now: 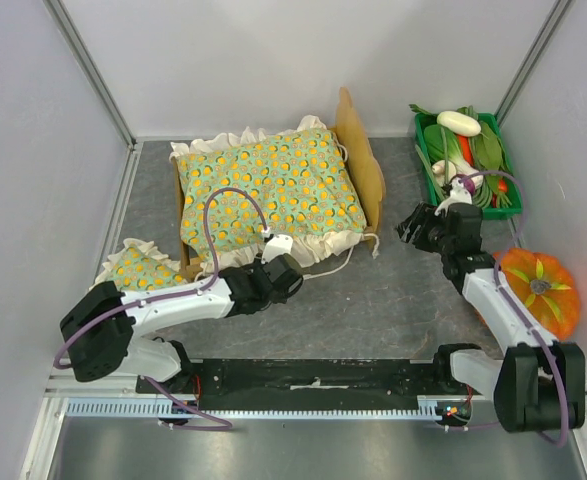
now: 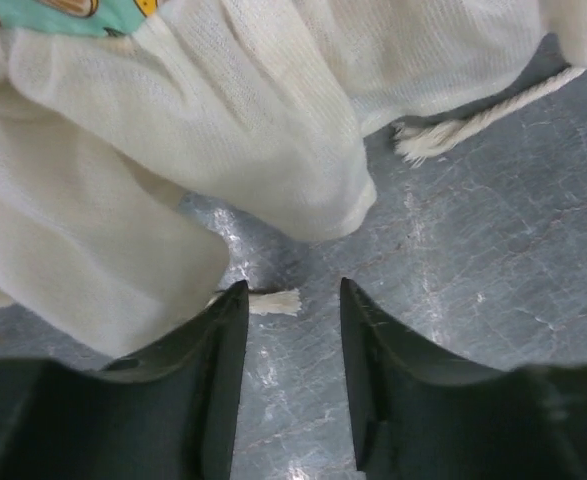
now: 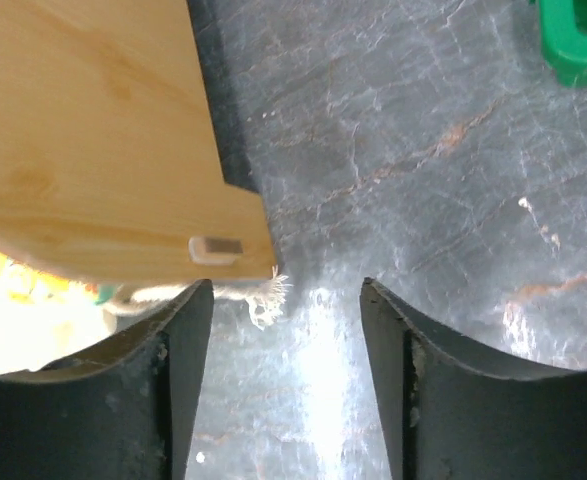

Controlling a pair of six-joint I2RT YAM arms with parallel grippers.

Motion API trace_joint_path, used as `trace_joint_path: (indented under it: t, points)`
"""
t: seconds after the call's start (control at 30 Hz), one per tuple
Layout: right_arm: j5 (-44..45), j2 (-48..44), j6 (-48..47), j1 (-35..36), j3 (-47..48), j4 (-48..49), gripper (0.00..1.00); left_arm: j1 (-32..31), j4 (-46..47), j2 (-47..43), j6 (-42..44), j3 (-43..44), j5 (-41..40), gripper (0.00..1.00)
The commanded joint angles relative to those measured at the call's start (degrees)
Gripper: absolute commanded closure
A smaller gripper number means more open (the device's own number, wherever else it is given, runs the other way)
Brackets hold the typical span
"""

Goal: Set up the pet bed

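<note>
The pet bed (image 1: 359, 150) stands at the back of the table, a light-wood frame with its arched headboard on the right. A green orange-dotted cushion (image 1: 273, 190) with a cream frill fills it. My left gripper (image 1: 291, 270) hovers at the cushion's near edge. In the left wrist view this gripper (image 2: 293, 295) is open over bare table, the frill (image 2: 173, 150) just ahead and a cord end (image 2: 275, 303) by the left finger. My right gripper (image 1: 406, 228) is open beside the headboard (image 3: 93, 130), with a frayed cord end (image 3: 268, 295) near its left finger and nothing held.
A small matching pillow (image 1: 138, 268) lies on the table left of the bed. A green crate (image 1: 505, 150) of vegetables stands at the back right; its corner (image 3: 578, 45) shows in the right wrist view. An orange pumpkin-shaped object (image 1: 541, 290) sits by the right arm. Walls enclose three sides.
</note>
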Motion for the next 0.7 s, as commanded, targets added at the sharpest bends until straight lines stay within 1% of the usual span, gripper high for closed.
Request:
trace_joint_path:
  t: [0.0, 0.03, 0.07, 0.1, 0.13, 0.2, 0.23, 0.27, 0.3, 0.33, 0.37, 0.4, 0.43, 0.47, 0.5, 0.53, 0.57, 0.6, 0.63, 0.67]
  points:
    - [-1.19, -8.17, 0.94, -0.26, -1.4, -5.12, 0.27, 0.21, 0.13, -5.6, 0.94, 1.24, 1.65, 0.45]
    - [-1.27, -10.8, 0.94, -0.26, -1.4, -6.18, 0.24, 0.21, -0.74, -7.01, 0.94, 0.89, 1.65, 0.39]
    - [-1.79, -11.96, 0.94, -0.26, -1.23, -7.75, 0.23, 0.21, -1.36, -10.5, 0.68, 0.97, 1.48, 0.34]
    - [-2.84, -12.84, 0.94, -0.26, -1.05, -8.38, 0.22, 0.21, -2.06, -12.11, 0.5, 0.97, 1.21, 0.26]
    - [-5.72, -14.15, 2.25, -0.17, -0.88, -8.73, 0.22, 0.21, -3.38, -14.04, 0.32, 2.01, 0.51, 0.2]
    - [-7.5, -15.13, 4.88, 1.48, -1.05, -9.26, 0.22, 0.38, -6.89, -18.16, 0.32, 3.42, -2.82, 0.14]
    - [-7.6, -16.09, 7.25, 2.8, -2.01, -8.92, 0.22, 1.51, -8.03, -18.97, 0.67, 5.52, -3.7, 0.11]
    - [-6.29, -16.45, 10.92, 4.99, -2.63, -6.3, 0.21, 2.83, -9.7, -19.24, 2.68, 6.58, -3.02, 0.06]
    - [-3.41, -16.62, 12.61, 11.54, -2.9, -6.1, 0.21, 8.06, -11.02, -18.81, 3.48, 7.99, -1.36, 0.05]
    - [0.71, -16.37, 13.76, 15.78, -2.2, -6.45, 0.2, 11.25, -11.9, -18.37, 4.01, 10.52, 3.01, 0.04]
    - [12.06, -15.75, 17.08, 20.0, -1.59, -7.58, 0.17, 14.33, -12.0, -18.19, 5.93, 11.33, 5.14, 0.04]
    - [17.05, -14.96, 19.55, 27.09, -0.88, -8.9, 0.16, 18.27, -12.18, -18.53, 6.56, 12.3, 5.95, 0.04]
    - [21.1, -12.96, 21.92, 30.12, 0.08, -9.26, 0.15, 19.27, -11.31, -20.36, 8.13, 13.26, 6.13, 0.04]
    - [25.93, -11.8, 27.26, 32.93, 0.35, -7.7, 0.15, 20.24, -10.17, -21.51, 9.01, 13.45, 6.74, 0.03]
    - [30.06, -10.4, 29.75, 38.79, 1.05, -7.94, 0.14, 23.38, -8.42, -22.48, 9.46, 13.89, 7.97, 0.02]
    - [33.5, -6.99, 31.34, 42.24, 2.54, -7.34, 0.13, 25.58, -7.88, -23.54, 9.99, 14.24, 12.42, 0.0]
    - [37.19, -5.13, 32.57, 45.41, 3.33, -6.2, 0.11, 27.96, -8.13, -23.46, 9.73, 15.11, 14.9, 0.0]
    - [44.19, -3.11, 38.15, 50.4, 4.3, -6.01, 0.09, 31.98, -8.66, -23.37, 9.47, 16.69, 17.1, 0.0]
    - [45.21, 0.91, 39.86, 51.84, 4.74, -4.45, 0.07, 33.41, -9.1, -23.37, 9.46, 17.14, 20.25, 0.0]
    - [44.87, 2.95, 41.1, 52.55, 4.92, 0.09, 0.07, 34.47, -9.01, -23.63, 9.64, 17.4, 21.59, 0.0]
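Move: The small pillow lies about 30 cm to the left of the left hand and 2 cm ahead; the cord end just let go is right below its fingers, the bed frame's front left corner 19 cm to the left and 3 cm ahead. The other cord's loose end lies some 24 cm left and 11 cm back of the right hand and 11 cm lower, with the wooden headboard's middle 12 cm left and 10 cm ahead of that hand. Already empty and partly open, the left hand lifts off the cord end, climbing about 17 cm and then swinging left and forward over the mattress front, nearer the small pillow, as its fingers spread fully, it tips up a little and turns some 15 degrees counter-clockwise. Meanwhile the right hand backs off past the headboard's front corner with a rise of some 5 cm, then sweeps fast to the left, about 18 cm in all and 10 cm back, sinking again towards the loose cord end by the mattress's front ruffle while its fingers open wider, touching nothing by the end. ##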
